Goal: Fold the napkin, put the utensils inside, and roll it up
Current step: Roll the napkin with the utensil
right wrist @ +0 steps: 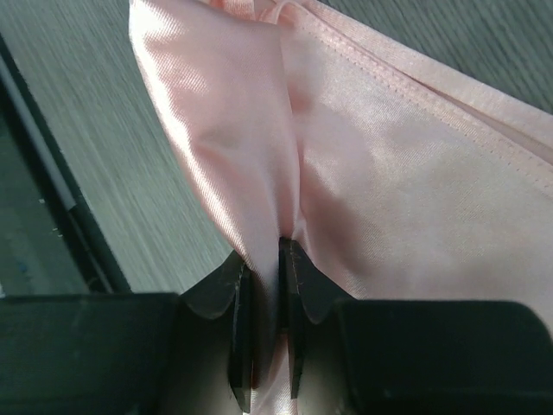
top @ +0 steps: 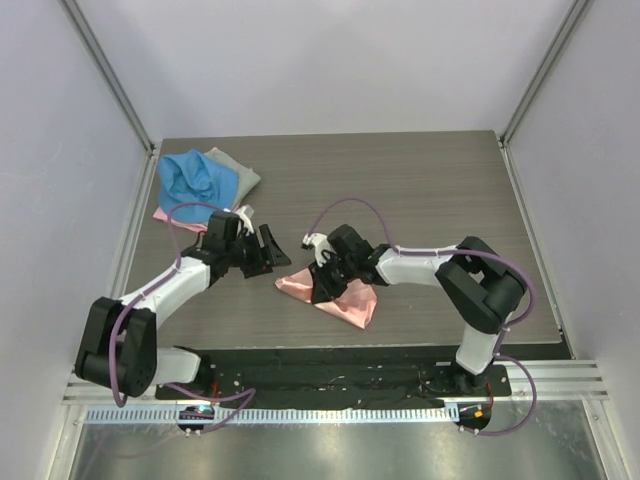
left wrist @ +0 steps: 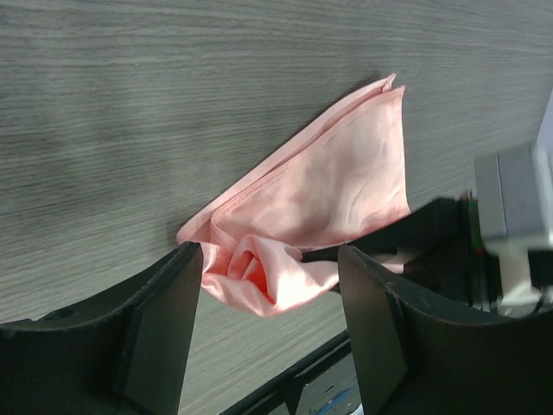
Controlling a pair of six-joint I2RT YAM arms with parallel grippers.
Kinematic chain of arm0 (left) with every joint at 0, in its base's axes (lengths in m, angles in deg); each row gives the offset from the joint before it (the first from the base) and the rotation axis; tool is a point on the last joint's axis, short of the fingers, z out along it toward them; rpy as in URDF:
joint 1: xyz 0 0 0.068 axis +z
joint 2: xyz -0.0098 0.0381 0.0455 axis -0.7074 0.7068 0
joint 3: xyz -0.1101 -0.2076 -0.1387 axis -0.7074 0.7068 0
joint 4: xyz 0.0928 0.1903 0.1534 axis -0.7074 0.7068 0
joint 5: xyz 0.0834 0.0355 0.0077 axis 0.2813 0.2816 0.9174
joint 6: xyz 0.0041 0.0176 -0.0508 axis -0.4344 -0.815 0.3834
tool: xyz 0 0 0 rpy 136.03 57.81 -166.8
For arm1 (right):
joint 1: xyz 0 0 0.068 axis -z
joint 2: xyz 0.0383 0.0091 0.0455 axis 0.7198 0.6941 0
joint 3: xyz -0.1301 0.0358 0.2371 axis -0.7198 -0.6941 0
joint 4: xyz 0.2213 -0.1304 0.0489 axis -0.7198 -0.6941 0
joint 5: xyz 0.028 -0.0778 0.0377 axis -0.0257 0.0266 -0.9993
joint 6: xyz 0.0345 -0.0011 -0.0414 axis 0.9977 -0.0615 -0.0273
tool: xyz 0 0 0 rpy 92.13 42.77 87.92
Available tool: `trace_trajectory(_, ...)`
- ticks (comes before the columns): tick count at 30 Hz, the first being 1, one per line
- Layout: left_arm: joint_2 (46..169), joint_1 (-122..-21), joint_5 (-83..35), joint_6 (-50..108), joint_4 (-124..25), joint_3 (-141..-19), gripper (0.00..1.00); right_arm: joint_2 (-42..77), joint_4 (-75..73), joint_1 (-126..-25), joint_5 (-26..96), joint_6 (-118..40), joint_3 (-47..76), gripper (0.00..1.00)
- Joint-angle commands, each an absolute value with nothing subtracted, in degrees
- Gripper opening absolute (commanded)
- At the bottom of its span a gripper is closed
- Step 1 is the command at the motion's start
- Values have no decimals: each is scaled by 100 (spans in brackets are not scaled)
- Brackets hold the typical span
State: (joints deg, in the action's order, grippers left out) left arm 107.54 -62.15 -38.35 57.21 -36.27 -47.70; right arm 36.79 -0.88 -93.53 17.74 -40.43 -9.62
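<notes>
The salmon-pink napkin (top: pixel 345 298) lies crumpled in a rough triangle near the table's front middle. My right gripper (top: pixel 323 283) reaches in from the right and is shut on a raised fold of the napkin (right wrist: pixel 389 164). In the right wrist view its jaws (right wrist: pixel 266 259) pinch the satin between them. My left gripper (top: pixel 274 251) hovers just left of the napkin, open and holding nothing. In the left wrist view the bunched end of the napkin (left wrist: pixel 328 181) shows beyond the spread left gripper (left wrist: pixel 268 303). The utensils are out of view.
A blue cloth (top: pixel 195 178) lies over a grey cloth (top: pixel 238 172) and a pink cloth (top: pixel 172 215) at the back left corner. White walls with metal posts enclose the table. A black base plate (top: pixel 330 365) runs along the near edge.
</notes>
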Motion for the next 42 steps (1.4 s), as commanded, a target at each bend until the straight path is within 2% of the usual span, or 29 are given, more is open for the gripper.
trace_trajectory(1,10534,-6208,-3975,5598,-4082,-4551,67,4119,-906,-9078,752,-3681,-598,15)
trace_trajectory(10,10437,-6278,-4362,5572,-5049,-4129,66,4796,-1609,-8788,304,-3629,-9,14)
trace_trajectory(18,10858,-6383,-4397,5668,-5594,-3944,58,5095,-1732,-8656,242,-3585,123,14)
trace_trajectory(21,11060,-6419,-4477,5695,-5779,-3936,50,5166,-1759,-8621,250,-3585,150,14)
trace_trajectory(22,11157,-6436,-4511,5721,-5806,-3927,43,5183,-1759,-8621,250,-3585,158,13)
trace_trajectory(26,11324,-6471,-4486,5721,-5859,-3892,28,5166,-1759,-8568,286,-3541,194,15)
trace_trajectory(31,11632,-6480,-4512,5730,-5701,-4006,4,4868,-1811,-8506,470,-3514,272,28)
trace_trajectory(32,11684,-6480,-4529,5721,-5657,-4032,2,4815,-1864,-8506,522,-3523,299,30)
trace_trajectory(42,12080,-6489,-4556,5651,-5015,-4445,0,3778,-2084,-8576,1286,-3786,396,61)
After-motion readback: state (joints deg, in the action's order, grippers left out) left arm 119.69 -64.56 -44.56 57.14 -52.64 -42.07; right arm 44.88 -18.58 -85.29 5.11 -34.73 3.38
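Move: The right hand already pinches the napkin roll, whose loose left end lies about 8 cm to its left and 3 cm ahead, level with it; the flat part of the napkin spreads some 7 cm to its right and about 2 cm ahead. From the open left hand, that left end lies 6 cm below, about 2 cm back and 2 cm right, and the flat part is some 7 cm back, 16 cm right and 7 cm below. Right turns the pinched napkin roll some 25 degrees forward, then opens; left sinks about 5 cm, pinching its left end. ##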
